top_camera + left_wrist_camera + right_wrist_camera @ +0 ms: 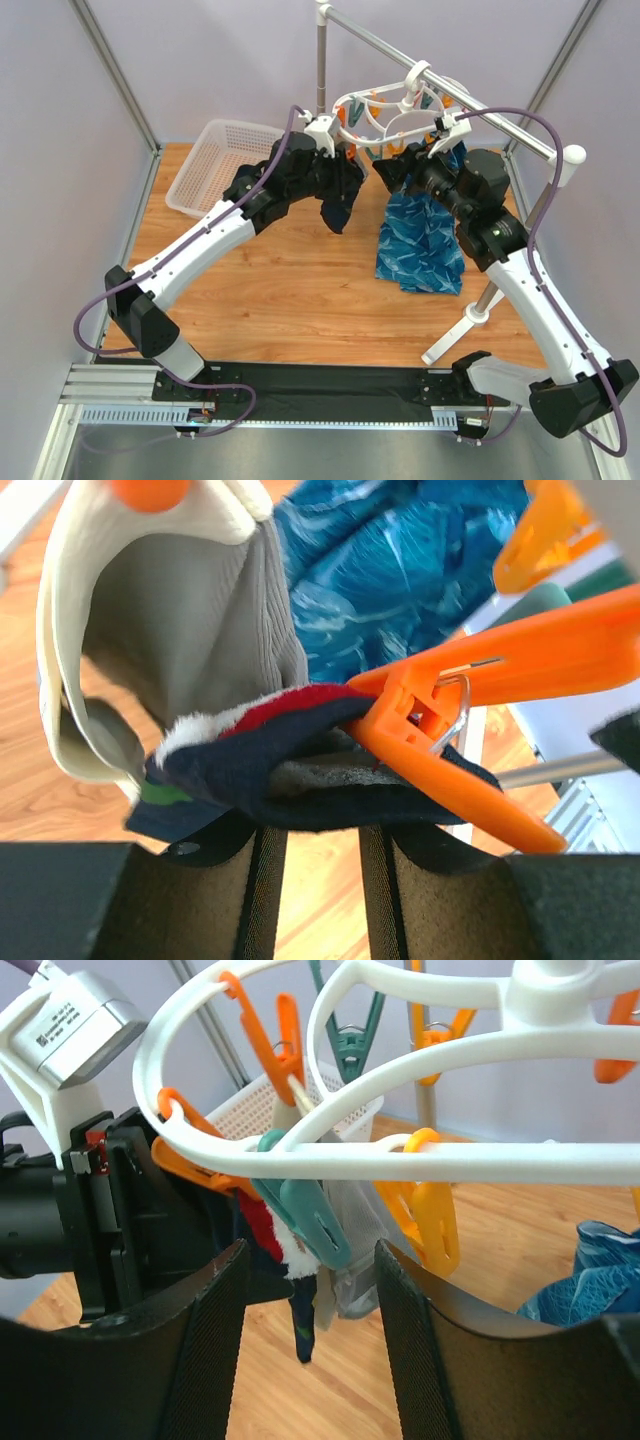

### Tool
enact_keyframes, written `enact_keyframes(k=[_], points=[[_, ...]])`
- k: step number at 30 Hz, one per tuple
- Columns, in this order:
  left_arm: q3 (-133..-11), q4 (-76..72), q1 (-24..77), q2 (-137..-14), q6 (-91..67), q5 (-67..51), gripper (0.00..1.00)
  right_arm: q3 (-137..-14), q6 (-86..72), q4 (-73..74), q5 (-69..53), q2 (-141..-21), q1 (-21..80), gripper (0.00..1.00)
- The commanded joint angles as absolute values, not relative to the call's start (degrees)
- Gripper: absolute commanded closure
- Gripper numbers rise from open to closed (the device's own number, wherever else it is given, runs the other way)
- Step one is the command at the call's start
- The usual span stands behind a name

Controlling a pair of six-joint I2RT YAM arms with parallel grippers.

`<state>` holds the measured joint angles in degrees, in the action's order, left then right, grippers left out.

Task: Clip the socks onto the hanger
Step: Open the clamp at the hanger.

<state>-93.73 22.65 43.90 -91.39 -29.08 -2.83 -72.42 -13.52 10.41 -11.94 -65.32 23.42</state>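
The white round hanger (392, 112) hangs from the grey rail. Both grippers are up against its underside. In the left wrist view an orange peg (430, 720) is clamped on a navy sock (300, 780) with a red and white cuff. A pale grey sock (190, 630) hangs beside it. My left gripper (315, 845) is open, and the navy sock lies just past its fingertips. My right gripper (310, 1290) is open too. Beyond its tips hang a teal peg (305, 1210), the grey sock (355, 1230) and the navy sock (303, 1325) under the hanger's ring (330, 1155).
A bright blue patterned cloth (420, 240) hangs down to the table right of the grippers. A white basket (215, 160) stands at the back left. The rail stand's foot (478, 315) rests at the right. More orange pegs (430, 1215) dangle from the rings.
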Motion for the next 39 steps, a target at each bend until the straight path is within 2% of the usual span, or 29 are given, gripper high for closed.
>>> enact_keyframes(k=[1, 16, 24, 31, 39], points=[[-97.38, 23.03, 43.16, -90.88, -26.81, -5.01, 0.60, -75.41, -15.02, 8.00, -15.29, -66.70, 23.12, 0.46], [-97.39, 22.68, 42.71, -89.13, -26.72, -5.63, 0.57, -76.38, -21.97, 1.32, -15.55, -71.45, 23.03, 0.47], [-94.14, 21.10, 42.54, -85.96, -28.30, -8.87, 0.57, -77.08, -23.03, 2.90, -18.19, -71.20, 23.20, 0.65], [-95.27, 18.02, 40.78, -87.01, -33.40, -19.24, 0.56, -78.57, -22.15, 8.60, -19.60, -69.26, 23.11, 0.87], [-96.77, 16.19, 38.59, -88.15, -35.24, -25.04, 0.56, -81.30, -20.74, 12.48, -28.03, -70.84, 22.33, 0.95]])
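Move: The green clip on the hanger's near rim is about 2 cm ahead of the right hand, 3 cm to its left and roughly 1 cm above. Beside it, the orange clip holding the navy sock's cuff is about 7 cm left and 1 cm ahead of the hand, and a yellow clip about 5 cm ahead and 1 cm right. From the left hand, at the sock cuff, the green clip is some 3 cm ahead, 5 cm right and 5 cm up. The right fingers close on the green clip and keep pinching it, after the hand eases about 3 cm left and 2 cm forward to bring it between the pads; with the clip gripped, it draws back about 2 cm. The left hand, fingers still parted at the sock's cuff, rises about 5 cm, going back 3 cm later on as it turns some 10 degrees clockwise. ##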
